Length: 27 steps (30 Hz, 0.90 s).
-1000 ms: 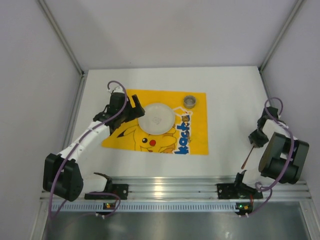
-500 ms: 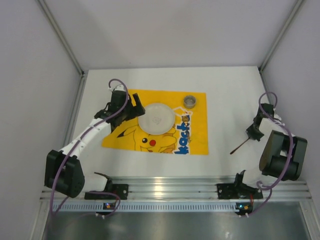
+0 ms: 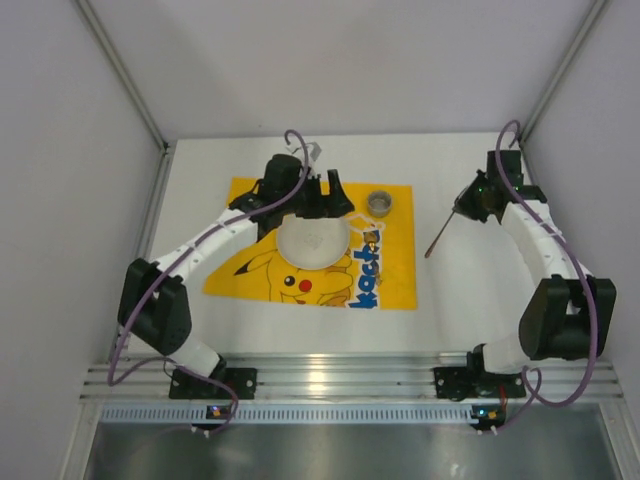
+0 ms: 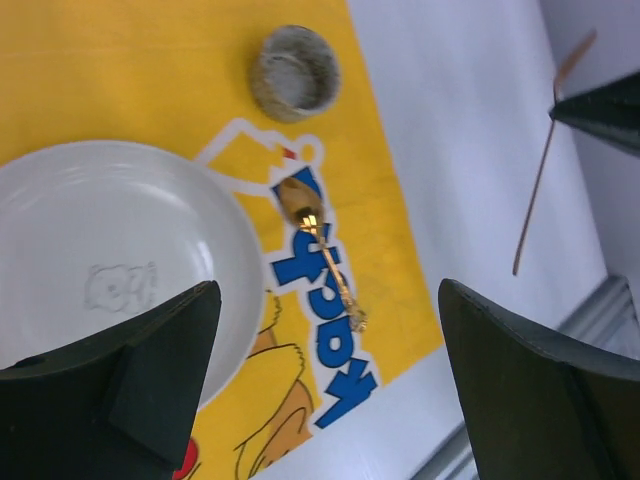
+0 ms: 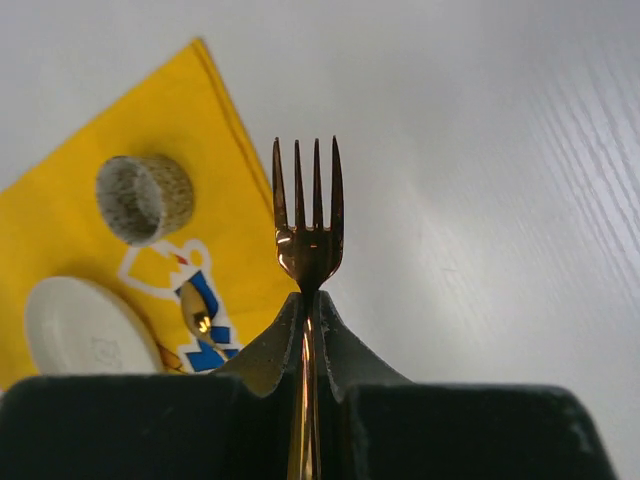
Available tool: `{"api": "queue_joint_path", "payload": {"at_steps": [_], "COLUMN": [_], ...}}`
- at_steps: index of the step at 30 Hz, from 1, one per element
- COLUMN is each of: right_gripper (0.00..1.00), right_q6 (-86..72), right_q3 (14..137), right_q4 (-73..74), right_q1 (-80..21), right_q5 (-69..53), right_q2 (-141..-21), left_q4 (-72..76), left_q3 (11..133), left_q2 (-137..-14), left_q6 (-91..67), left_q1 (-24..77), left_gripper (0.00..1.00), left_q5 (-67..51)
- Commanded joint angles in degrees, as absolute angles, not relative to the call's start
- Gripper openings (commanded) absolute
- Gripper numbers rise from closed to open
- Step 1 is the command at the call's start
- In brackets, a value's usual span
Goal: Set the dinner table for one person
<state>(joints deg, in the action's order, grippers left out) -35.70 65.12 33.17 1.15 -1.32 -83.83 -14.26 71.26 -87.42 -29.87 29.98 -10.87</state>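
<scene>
On the white dinner table [image 3: 470, 290] lies a yellow Pikachu mat [image 3: 390, 285]. A white plate [image 3: 312, 243] sits on the mat, with a small grey cup [image 3: 379, 203] behind it to the right and a gold spoon [image 4: 320, 250] just right of the plate. My left gripper [image 3: 320, 192] hovers open over the plate's far edge, nothing between its fingers [image 4: 150, 380]. My right gripper [image 3: 472, 200] is shut on a copper fork [image 5: 308, 225], held above bare table to the right of the mat. The tines point forward in the right wrist view; in the top view the handle [image 3: 440, 235] hangs down toward the near left.
A ribbed aluminium rail [image 3: 340, 375] runs along the near edge with both arm bases. Grey enclosure walls [image 3: 70, 200] stand close on the left, right and back. Bare white tabletop shows to the right of the mat and in front of it.
My right arm swung from the near right to the far right beside the mat, carrying the fork, its jaws tightened on it. My left gripper moved from the plate's left to behind it.
</scene>
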Motion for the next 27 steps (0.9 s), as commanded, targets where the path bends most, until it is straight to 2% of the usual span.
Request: {"api": "queue_joint_path", "payload": {"at_steps": [1,6,15,18,19,21,24,25,27], "right_gripper": [0.00,0.00,0.00,0.00,0.00,0.00,0.00,0.00,0.00], "right_q6": [-37.7,-39.5,-41.0,-41.5,-41.7,-41.9,-42.8,-43.2,-43.8], "right_q3": [71.7,74.8,74.4,74.1,74.0,73.9,73.8,73.8,73.7], "right_q4": [37.9,39.2,39.0,38.8,38.8,38.7,38.3,38.1,37.8], "right_q1": [-2.2,-3.4,-4.0,-4.1,-4.1,-4.0,-4.1,-4.1,-4.1], "right_q5": [-4.4,-6.8,-7.6,-7.8,-7.9,-8.0,-9.0,-9.6,-9.9], "right_q2": [-80.9,-79.3,-76.6,-76.4,-76.2,-76.0,-75.7,-75.5,-75.3], "left_q4": [-3.9,-2.3,-1.3,-1.8,-1.8,-1.9,-2.7,-2.7,-2.7], "left_q3": [74.3,82.3,89.9,91.7,91.9,93.2,94.5,94.5,94.0], "left_q2": [-93.2,-102.7,-110.1,-111.5,-111.9,-113.3,-115.1,-115.2,-114.9], "left_q6": [-32.5,-33.4,-35.7,-35.8,-35.8,-36.4,-37.4,-37.6,-37.6], "left_q1": [32.8,40.2,46.9,47.8,48.0,48.2,48.3,48.3,48.3], "left_gripper": [0.95,0.98,0.97,0.94,0.84,0.58,0.37,0.18,0.08], "left_q5": [-26.1,-36.1,-37.4,-37.4,-37.5,-39.6,-41.7,-41.7,-41.3]}}
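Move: The right hand already holds the upright-tilted fork near its tines. The free handle hangs roughly 8 cm back, 6 cm left and a little below it, while the open left gripper is some 32 cm to its left, about level fore-and-aft and 6 cm higher. From the left hand that handle is about 26 cm right, 8 cm back and 9 cm lower. The cup is 15 cm right and 6 cm ahead of the left hand, the spoon 14 cm right and 7 cm back, and the plate 3 cm back and 2 cm left, all nearly 20 cm below. The left hand sweeps about 22 cm right and 10 cm back, off the plate's side past the cup and spoon and beyond the placemat's edge, turning some 40 degrees clockwise with jaws wide, then slows and closes its fingertips on the fork handle near the free end. Meanwhile the right hand, still gripping the fork by the tine end, raises it nearly 8 cm and brings it 5 cm left to present the handle, most of that early on, then only creeps while the left fingers shut. ##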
